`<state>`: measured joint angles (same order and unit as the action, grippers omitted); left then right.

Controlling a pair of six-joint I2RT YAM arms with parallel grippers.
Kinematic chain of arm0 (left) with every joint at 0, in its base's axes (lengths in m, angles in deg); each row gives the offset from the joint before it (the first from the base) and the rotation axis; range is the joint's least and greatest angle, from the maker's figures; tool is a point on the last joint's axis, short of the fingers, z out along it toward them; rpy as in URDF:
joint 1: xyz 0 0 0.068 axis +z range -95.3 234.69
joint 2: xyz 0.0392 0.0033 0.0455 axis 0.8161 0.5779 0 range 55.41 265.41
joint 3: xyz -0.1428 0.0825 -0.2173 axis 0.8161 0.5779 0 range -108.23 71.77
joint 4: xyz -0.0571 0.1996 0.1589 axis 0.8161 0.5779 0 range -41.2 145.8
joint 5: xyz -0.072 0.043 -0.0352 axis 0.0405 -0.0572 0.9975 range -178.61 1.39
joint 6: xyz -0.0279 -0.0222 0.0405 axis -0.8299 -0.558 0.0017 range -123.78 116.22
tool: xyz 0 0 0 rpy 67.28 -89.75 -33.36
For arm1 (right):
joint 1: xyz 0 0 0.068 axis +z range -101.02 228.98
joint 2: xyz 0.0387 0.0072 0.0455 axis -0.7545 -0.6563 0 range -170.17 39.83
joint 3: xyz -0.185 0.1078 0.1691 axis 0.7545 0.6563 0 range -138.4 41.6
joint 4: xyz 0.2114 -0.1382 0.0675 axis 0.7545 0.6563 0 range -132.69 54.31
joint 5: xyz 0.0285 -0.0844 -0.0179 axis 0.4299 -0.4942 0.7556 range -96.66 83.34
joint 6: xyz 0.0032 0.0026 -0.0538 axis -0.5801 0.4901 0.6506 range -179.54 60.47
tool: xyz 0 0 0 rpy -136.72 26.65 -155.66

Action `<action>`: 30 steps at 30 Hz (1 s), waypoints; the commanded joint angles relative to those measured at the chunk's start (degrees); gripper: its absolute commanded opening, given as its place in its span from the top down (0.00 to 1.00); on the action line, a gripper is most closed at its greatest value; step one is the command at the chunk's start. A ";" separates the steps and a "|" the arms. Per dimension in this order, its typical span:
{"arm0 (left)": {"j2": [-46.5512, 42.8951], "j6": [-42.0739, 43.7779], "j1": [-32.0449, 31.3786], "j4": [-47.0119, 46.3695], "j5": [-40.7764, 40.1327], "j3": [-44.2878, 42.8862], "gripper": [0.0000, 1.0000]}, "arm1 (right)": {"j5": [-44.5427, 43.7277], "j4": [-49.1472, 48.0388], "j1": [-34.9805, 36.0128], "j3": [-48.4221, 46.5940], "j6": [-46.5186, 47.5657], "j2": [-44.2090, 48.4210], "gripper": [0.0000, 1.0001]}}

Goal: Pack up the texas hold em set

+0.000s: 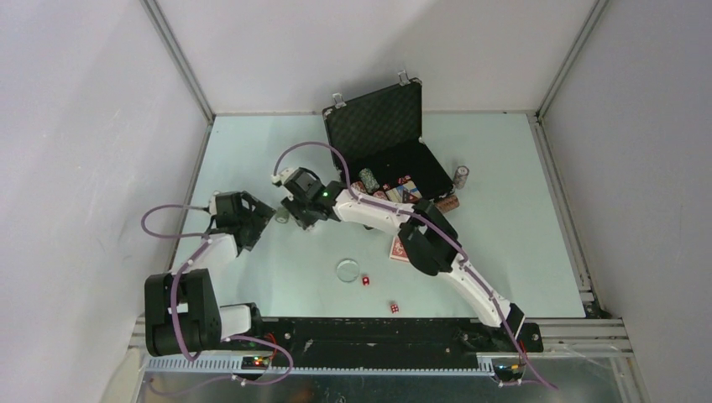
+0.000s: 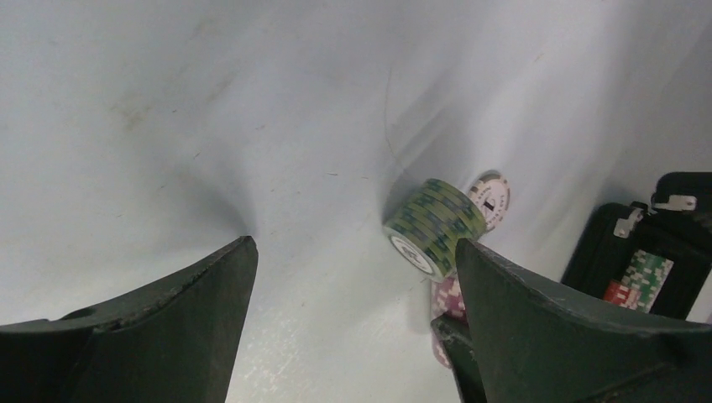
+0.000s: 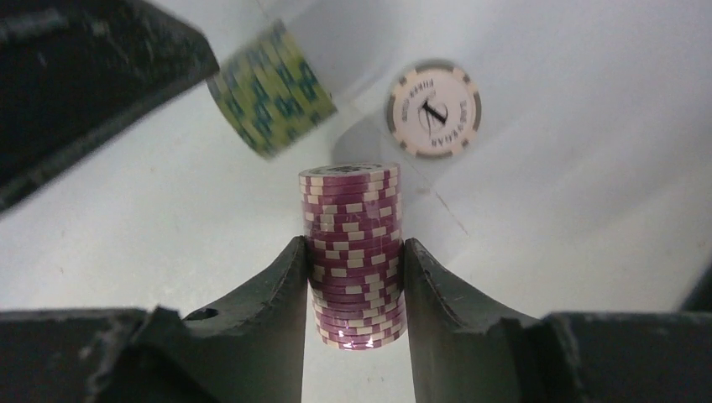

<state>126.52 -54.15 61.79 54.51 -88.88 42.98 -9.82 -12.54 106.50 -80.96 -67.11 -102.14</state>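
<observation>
The black briefcase (image 1: 378, 143) stands open at the back of the table, with chip stacks (image 1: 365, 180) and cards inside. My right gripper (image 3: 354, 245) is shut on an upright purple-and-white chip stack (image 3: 351, 201) left of the case. A green chip stack (image 3: 270, 88) lies tilted on its side just beyond it, beside a single pale chip (image 3: 433, 109). My left gripper (image 2: 354, 252) is open close by, with the green chip stack (image 2: 435, 225) near its right finger (image 2: 537, 319) and bare table between the fingers.
On the near table lie a clear round disc (image 1: 348, 269), two red dice (image 1: 366, 280) (image 1: 393, 308) and red-backed cards (image 1: 400, 248) partly under the right arm. Another chip stack (image 1: 460, 175) stands right of the case. White walls enclose the table.
</observation>
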 commanded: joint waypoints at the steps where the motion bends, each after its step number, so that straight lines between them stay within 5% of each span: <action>1: -1.66 2.58 0.37 -4.23 3.87 0.69 0.05 | 0.83 -5.99 -0.21 9.19 0.06 11.20 0.76; 6: -3.83 3.38 -1.18 -4.84 2.74 0.56 0.06 | 3.98 -10.21 -4.46 20.06 -1.26 23.48 0.77; 12: -6.44 6.45 -12.46 2.43 -10.68 -5.91 0.06 | 8.80 -12.54 -13.51 35.29 -1.78 39.58 0.77; 16: -5.97 8.02 -18.73 0.49 -11.33 -8.40 0.08 | 8.39 -12.81 -20.76 41.63 -1.00 45.58 0.77; 22: -0.39 8.83 -22.19 -1.36 -7.97 -11.99 0.08 | 3.62 -13.28 -29.90 42.80 -0.20 43.80 0.77; 30: -1.58 12.53 -21.55 7.80 -19.87 -15.34 0.06 | -0.55 -16.28 -35.37 37.65 2.84 34.41 0.76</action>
<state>126.87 -45.21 39.73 57.82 -100.84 30.23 -6.96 -24.06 72.25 -38.08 -66.87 -64.38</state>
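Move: The right hand already grips the maroon chip stack; the empty right-hand slots of the open case lie about 34 cm to its right and 15 cm ahead, nearly level in height. The card boxes in the case are some 27 cm right and 9 ahead, the orange stack outside it 40 right and 6 ahead. From the left hand, the green chip stack lies about 4 cm right, 2 ahead and slightly lower, the loose chip 8 right and 5 ahead. Keep the right fingers pinched on the maroon stack, ease back slightly, then lift it about 15 cm in a fast arc rightward and forward, some 32 cm right in all, turning clockwise about 30 degrees and sinking again over the case. Meanwhile raise the open left gripper about 7 cm and swing it some 9 cm right and a little forward, past the green stack to above the loose chip, turning clockwise about 20 degrees and easing back left at the end. ##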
